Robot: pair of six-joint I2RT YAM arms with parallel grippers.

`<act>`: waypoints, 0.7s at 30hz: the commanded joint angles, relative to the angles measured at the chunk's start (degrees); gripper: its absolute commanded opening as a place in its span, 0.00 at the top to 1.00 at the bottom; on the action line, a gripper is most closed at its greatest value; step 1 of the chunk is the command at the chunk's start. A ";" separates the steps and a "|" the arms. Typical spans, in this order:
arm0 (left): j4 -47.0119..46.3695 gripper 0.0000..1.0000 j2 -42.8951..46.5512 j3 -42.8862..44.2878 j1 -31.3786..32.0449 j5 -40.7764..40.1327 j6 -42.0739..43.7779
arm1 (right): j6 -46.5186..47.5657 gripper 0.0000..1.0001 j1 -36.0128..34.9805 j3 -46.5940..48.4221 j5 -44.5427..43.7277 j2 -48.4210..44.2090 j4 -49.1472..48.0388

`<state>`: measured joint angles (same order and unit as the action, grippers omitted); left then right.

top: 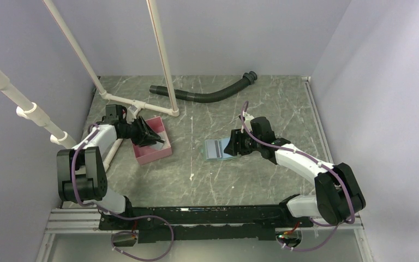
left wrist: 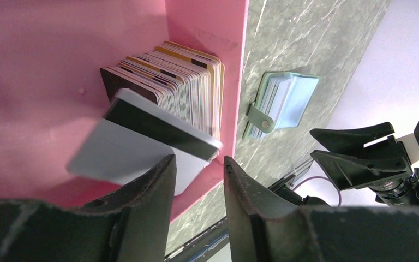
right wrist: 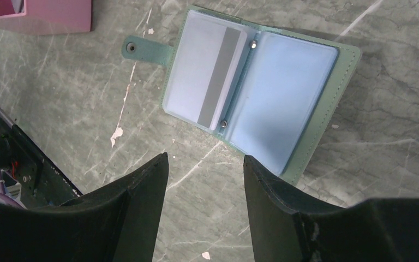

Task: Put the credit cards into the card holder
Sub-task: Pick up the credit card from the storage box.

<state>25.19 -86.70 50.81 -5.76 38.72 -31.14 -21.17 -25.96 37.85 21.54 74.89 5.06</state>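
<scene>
A stack of credit cards (left wrist: 180, 87) stands on edge against the wall of a pink box (left wrist: 207, 22). One grey card (left wrist: 136, 142) with a black stripe leans out of the stack, its lower corner between my left gripper's (left wrist: 199, 164) fingers, which stand apart. In the top view the left gripper (top: 151, 134) reaches into the pink box (top: 153, 154). The light-blue card holder (right wrist: 283, 98) lies open on the table with a striped card (right wrist: 207, 76) in its left sleeve. My right gripper (right wrist: 206, 158) hovers open just beside it, holding nothing.
A black corrugated hose (top: 207, 94) lies at the back of the table. White pipes (top: 142, 103) stand and lie behind and left of the pink box. Pale lavender walls close in both sides. The arms' mounting rail (top: 207, 215) runs along the near edge.
</scene>
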 commanded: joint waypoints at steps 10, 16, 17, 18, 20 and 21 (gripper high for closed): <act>6.43 0.49 2.15 3.71 0.23 -5.08 3.97 | -0.01 0.44 0.11 1.57 0.69 -0.06 -2.48; 6.89 0.33 2.01 3.55 0.24 -6.67 4.15 | 0.09 0.44 0.03 1.63 0.79 0.18 -2.53; 7.15 0.31 2.24 3.33 0.22 -7.31 4.20 | 0.08 0.44 0.03 1.64 0.72 0.13 -2.44; 7.30 0.27 2.94 2.96 0.22 -8.21 4.30 | 0.15 0.44 0.03 1.66 0.59 0.01 -2.42; 7.42 0.18 3.96 2.21 0.26 -9.89 4.25 | 0.18 0.44 0.03 1.55 0.39 -0.05 -2.34; 7.15 0.14 4.21 1.86 0.24 -10.23 4.29 | 0.20 0.44 0.03 1.56 0.48 0.04 -2.40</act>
<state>31.88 -86.08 52.64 -5.65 31.46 -27.83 -21.17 -25.96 37.85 21.54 74.96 5.04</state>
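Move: The loose grey card hangs tilted beside the left hand's fingertips, its middle about 2 cm to the hand's left, 1 cm ahead and 3 cm below. The standing stack of cards lies about 3 cm ahead, 1 cm right and 3 cm below that hand, and the open card holder some 23 cm right, 4 cm back and 6 cm below it. From the right hand the loose card lies about 29 cm left, 2 cm ahead and 2 cm below. Leftward, a little back and down, the left hand shifts about 2 cm inside the storage box, easing back first before sliding left, while the wrist rolls some 5 to 10 degrees, its left side rising. The fingers spread from under half open to nearly wide, coming clear of the loose grey card and ending apart above the near end of the standing stack, holding nothing. ##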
